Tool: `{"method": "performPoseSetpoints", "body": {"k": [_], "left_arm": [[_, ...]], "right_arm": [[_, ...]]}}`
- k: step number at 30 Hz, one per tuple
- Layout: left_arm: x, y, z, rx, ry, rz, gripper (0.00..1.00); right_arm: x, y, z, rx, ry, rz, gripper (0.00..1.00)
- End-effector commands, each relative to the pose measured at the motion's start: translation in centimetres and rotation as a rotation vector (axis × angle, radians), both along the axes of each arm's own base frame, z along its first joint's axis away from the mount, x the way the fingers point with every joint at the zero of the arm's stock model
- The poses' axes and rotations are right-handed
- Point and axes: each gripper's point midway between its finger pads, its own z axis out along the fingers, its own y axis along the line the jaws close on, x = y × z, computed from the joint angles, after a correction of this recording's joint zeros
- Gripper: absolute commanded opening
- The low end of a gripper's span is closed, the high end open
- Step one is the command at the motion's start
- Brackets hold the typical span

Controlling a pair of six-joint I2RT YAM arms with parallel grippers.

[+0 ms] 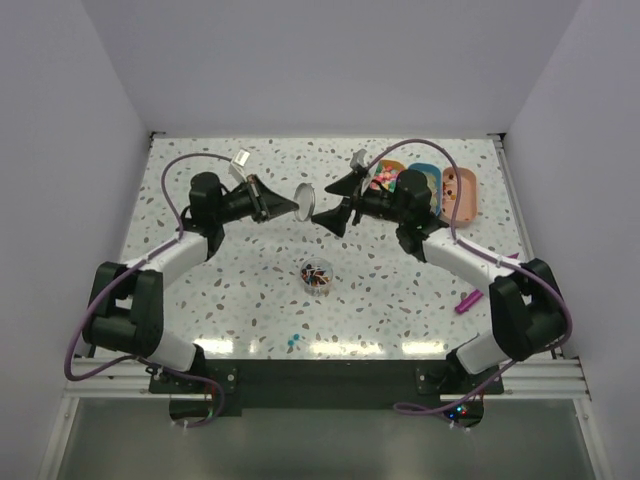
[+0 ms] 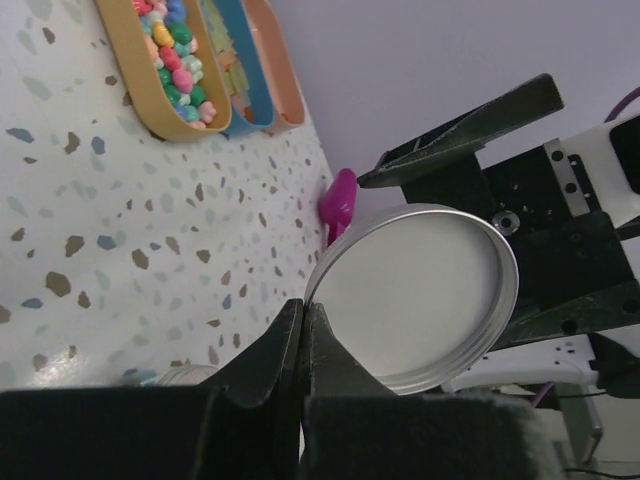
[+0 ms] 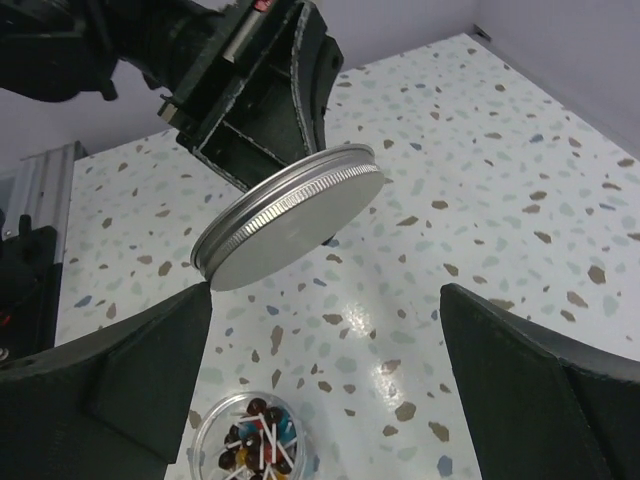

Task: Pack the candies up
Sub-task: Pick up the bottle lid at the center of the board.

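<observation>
The candies, tiny dark, red and white pieces, lie in a small clear jar at mid-table, also low in the right wrist view: candies. Above the table my left gripper is shut on the rim of a round silver lid, held on edge. In the left wrist view the lid stands just past the left gripper. My right gripper faces the lid and is open wide, its fingers apart and still just short of the lid without touching it; right gripper.
Three trays of bright candies sit at the back right. A purple scoop lies by the right arm's base. A small blue piece rests near the front edge. White walls enclose the table on three sides.
</observation>
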Motion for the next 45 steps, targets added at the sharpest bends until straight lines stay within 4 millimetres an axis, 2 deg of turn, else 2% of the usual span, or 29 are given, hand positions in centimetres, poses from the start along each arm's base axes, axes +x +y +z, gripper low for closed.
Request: {"method": "performPoseSetpoints", "body": {"k": [1, 3, 4, 5, 12, 17, 22, 23, 25, 26, 31, 45], "left_arm": [[-2.2, -0.1, 4.4, -0.179, -0.072, -0.079, 0.0], [-2.6, 0.0, 5.5, -0.24, -0.079, -0.089, 0.0], [-2.9, 0.0, 5.1, -0.255, -0.062, -0.092, 0.0], [-3.1, 0.1, 5.7, -0.285, -0.066, -0.1, 0.0], [-3.5, 0.2, 6.5, -0.325, -0.064, -0.1, 0.0], [-3.4, 0.2, 6.3, -0.327, -0.049, -0.098, 0.0], [-3.2, 0.2, 6.3, -0.329, -0.046, -0.088, 0.0], [-3.1, 0.2, 6.3, -0.328, -0.048, -0.085, 0.0], [-3.1, 0.2, 6.3, -0.329, -0.045, -0.083, 0.0], [-3.1, 0.2, 6.2, -0.328, -0.045, -0.085, 0.0], [-3.3, 0.2, 6.1, -0.325, -0.042, -0.083, 0.0], [-3.5, 0.0, 6.2, -0.33, -0.041, -0.096, 0.0]], "right_arm": [[-0.6, 1.0, 5.8, 0.092, -0.233, 0.145, 0.99], [-0.9, 1.5, 6.0, 0.095, -0.25, 0.188, 0.99], [-0.9, 1.5, 6.2, 0.097, -0.257, 0.196, 0.99], [-0.9, 1.6, 6.2, 0.098, -0.262, 0.206, 0.99], [-1.3, 2.2, 7.0, 0.107, -0.284, 0.271, 0.99], [-2.5, 2.3, 7.8, 0.117, -0.306, 0.35, 0.99], [-2.9, 2.3, 8.4, 0.144, -0.309, 0.362, 0.99], [-3.0, 2.3, 9.2, 0.168, -0.348, 0.366, 0.99], [-3.3, 2.6, 9.2, 0.2, -0.307, 0.396, 0.99], [-3.7, 2.6, 10.0, 0.232, -0.313, 0.413, 0.99], [-4.4, 2.9, 11.2, 0.31, -0.314, 0.49, 0.99], [-5.0, 3.7, 10.5, 0.299, -0.311, 0.555, 0.99]]}}
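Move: The left fingers already pinch the lower rim of the bottle lid; its middle is roughly 3 cm above that hand, 2 cm to the right and 1 cm ahead. From the open right hand, the lid is about 4 cm left, level fore-and-aft and 2 cm higher. The candy jar stands some 5 cm back from the right hand, 2 cm left and 20 cm below; the yellow candy tray is roughly 24 cm ahead, 20 cm right and 22 cm below. Still pinching the lid by its rim, the left hand lifts it about 5 cm and draws back some 3 cm with a modest roll, then holds it still. The right hand, wide open throughout, rises about 7 cm while easing back and left, turning counter-clockwise some 30 degrees with a smaller roll, to bring its fingers to either side of the lid; it doesn't close. ##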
